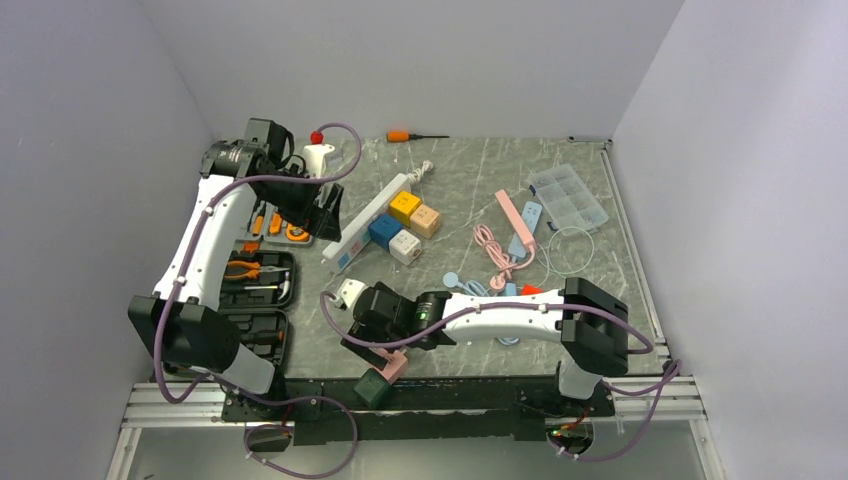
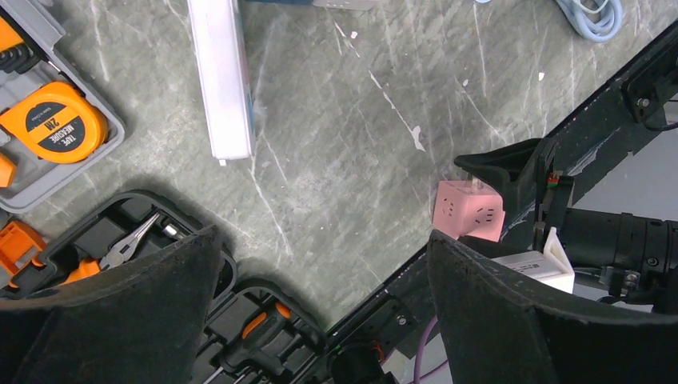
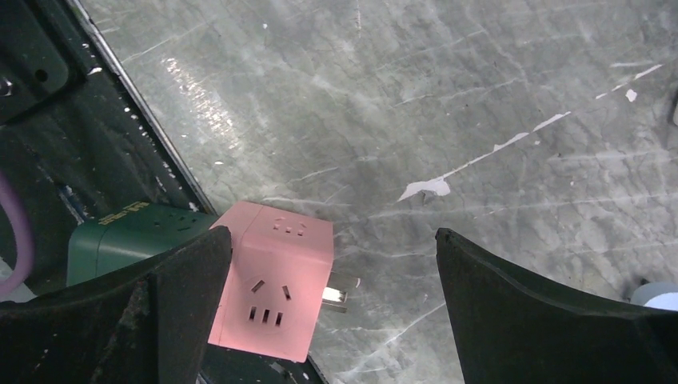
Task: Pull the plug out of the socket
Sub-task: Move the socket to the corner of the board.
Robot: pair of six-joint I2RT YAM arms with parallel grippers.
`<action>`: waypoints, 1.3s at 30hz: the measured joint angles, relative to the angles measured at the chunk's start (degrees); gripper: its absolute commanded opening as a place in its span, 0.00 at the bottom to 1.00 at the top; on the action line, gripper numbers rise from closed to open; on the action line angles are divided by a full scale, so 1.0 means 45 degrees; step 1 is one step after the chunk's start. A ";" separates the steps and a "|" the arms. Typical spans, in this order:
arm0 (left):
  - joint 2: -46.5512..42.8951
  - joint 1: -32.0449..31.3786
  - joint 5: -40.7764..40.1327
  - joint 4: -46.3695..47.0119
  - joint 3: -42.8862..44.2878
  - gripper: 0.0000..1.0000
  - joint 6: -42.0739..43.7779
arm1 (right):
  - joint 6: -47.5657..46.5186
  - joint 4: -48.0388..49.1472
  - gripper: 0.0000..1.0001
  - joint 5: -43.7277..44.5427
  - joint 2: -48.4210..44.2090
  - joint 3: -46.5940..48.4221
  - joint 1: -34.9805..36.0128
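A white power strip (image 1: 362, 224) lies on the table with yellow (image 1: 405, 206), tan (image 1: 426, 220), blue (image 1: 384, 230) and white (image 1: 404, 246) cube plugs beside it; one end of the power strip (image 2: 224, 80) shows in the left wrist view. A pink cube plug (image 3: 276, 280) lies loose at the table's near edge, its metal prongs (image 3: 336, 292) bare, beside a dark green cube (image 3: 132, 236). My right gripper (image 3: 332, 240) is open around the pink cube (image 1: 393, 367), which sits close to one finger. My left gripper (image 2: 320, 240) hangs open and holds nothing, left of the strip.
An open black tool case (image 1: 258, 280) with pliers and an orange tape measure (image 2: 52, 128) lie at the left. A pink cable (image 1: 495, 245), a clear organiser box (image 1: 568, 195) and an orange screwdriver (image 1: 405, 135) lie further back. The black frame rail (image 3: 48, 144) borders the near edge.
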 measured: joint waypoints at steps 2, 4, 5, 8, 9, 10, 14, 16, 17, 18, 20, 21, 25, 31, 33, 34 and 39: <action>-0.0068 0.0034 -0.0034 0.0029 -0.0063 0.99 0.0005 | -0.0068 -0.0029 1.00 -0.0170 0.0000 0.0029 0.0000; -0.0097 0.0068 -0.0049 0.0034 -0.0073 0.99 0.0005 | -0.0112 -0.0024 1.00 -0.0316 0.0000 0.0063 0.0024; -0.0102 0.0092 -0.0049 0.0034 -0.0078 0.99 0.0000 | -0.0131 -0.0010 1.00 -0.0384 0.0000 0.0068 0.0039; -0.0112 0.0175 -0.0039 0.0044 -0.0107 0.99 -0.0005 | -0.0136 0.0010 1.00 -0.0384 0.0000 0.0068 0.0126; -0.0121 0.0204 -0.0044 0.0053 -0.0136 1.00 -0.0005 | -0.0136 0.0015 1.00 -0.0350 -0.0005 0.0068 0.0209; -0.0141 0.0243 -0.0044 0.0073 -0.0185 0.99 -0.0005 | -0.0136 0.0015 1.00 -0.0287 -0.0005 0.0068 0.0311; -0.0146 0.0355 -0.0063 0.0039 -0.0209 0.99 -0.0005 | -0.0092 -0.0223 1.00 0.0432 0.0136 0.0243 0.1175; -0.0146 0.0389 -0.0083 -0.0029 -0.0209 0.99 -0.0005 | 0.0015 -0.0223 1.00 0.0801 0.0340 0.0442 0.1486; -0.0160 0.0398 -0.0097 -0.0073 -0.0209 1.00 -0.0005 | 0.0092 -0.0165 1.00 0.0981 0.0432 0.0491 0.1632; -0.0175 0.0413 -0.0107 -0.0097 -0.0209 0.99 -0.0005 | 0.0194 -0.0102 1.00 0.1171 0.0476 0.0486 0.1719; -0.0296 0.0423 -0.0117 -0.0092 -0.0209 0.99 -0.0019 | 0.0403 -0.0039 1.00 0.1413 0.0500 0.0369 0.1724; -0.0413 0.0427 -0.0117 -0.0068 -0.0223 0.99 -0.0019 | 0.0500 0.0019 1.00 0.1511 0.0500 0.0257 0.1705; -0.1103 0.0432 -0.0146 -0.0063 -0.0398 0.99 -0.0019 | 0.0865 0.0311 0.97 0.1851 0.0500 -0.0316 0.1642; -0.1579 0.0432 -0.0151 0.0078 -0.0797 0.99 -0.0034 | 0.0879 0.0976 0.78 0.1787 0.0160 -0.2001 0.0996; -0.1579 0.0432 -0.0155 0.0189 -0.0947 0.99 -0.0073 | 0.0758 0.1093 0.74 0.1452 -0.0272 -0.2599 0.0272; -0.1574 0.0432 -0.0165 0.0248 -0.1049 0.99 -0.0097 | 0.0680 0.1127 0.74 0.1350 -0.0515 -0.2803 -0.0117; -0.1574 0.0447 -0.0194 0.0529 -0.1452 0.99 -0.0136 | 0.0015 0.1282 0.73 0.0840 -0.1428 -0.3463 -0.2302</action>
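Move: The open right hand hovers over the pink socket, whose middle is about 3 cm back, 2 cm to the right and 5 cm below. The green cube joined to it sits roughly 8 cm back and 2 cm left of the hand; the round blue plug is some 14 cm ahead and 13 cm right, the white cube 20 cm ahead and 5 cm right. From the left hand the pink socket lies about 18 cm back and 13 cm right, 21 cm down. The right hand first eases back about 4 cm and a little left, fingers wide, to bring the pink socket between them, then sinks some 5 cm while swinging right and closes, pinching the socket with one finger on its body and the other on its prong side. Keeping that grip, it sweeps quickly forward and right by about 10 cm, away from the board's near edge and towards the round blue plug, turning some 10 degrees clockwise, barely rising. ##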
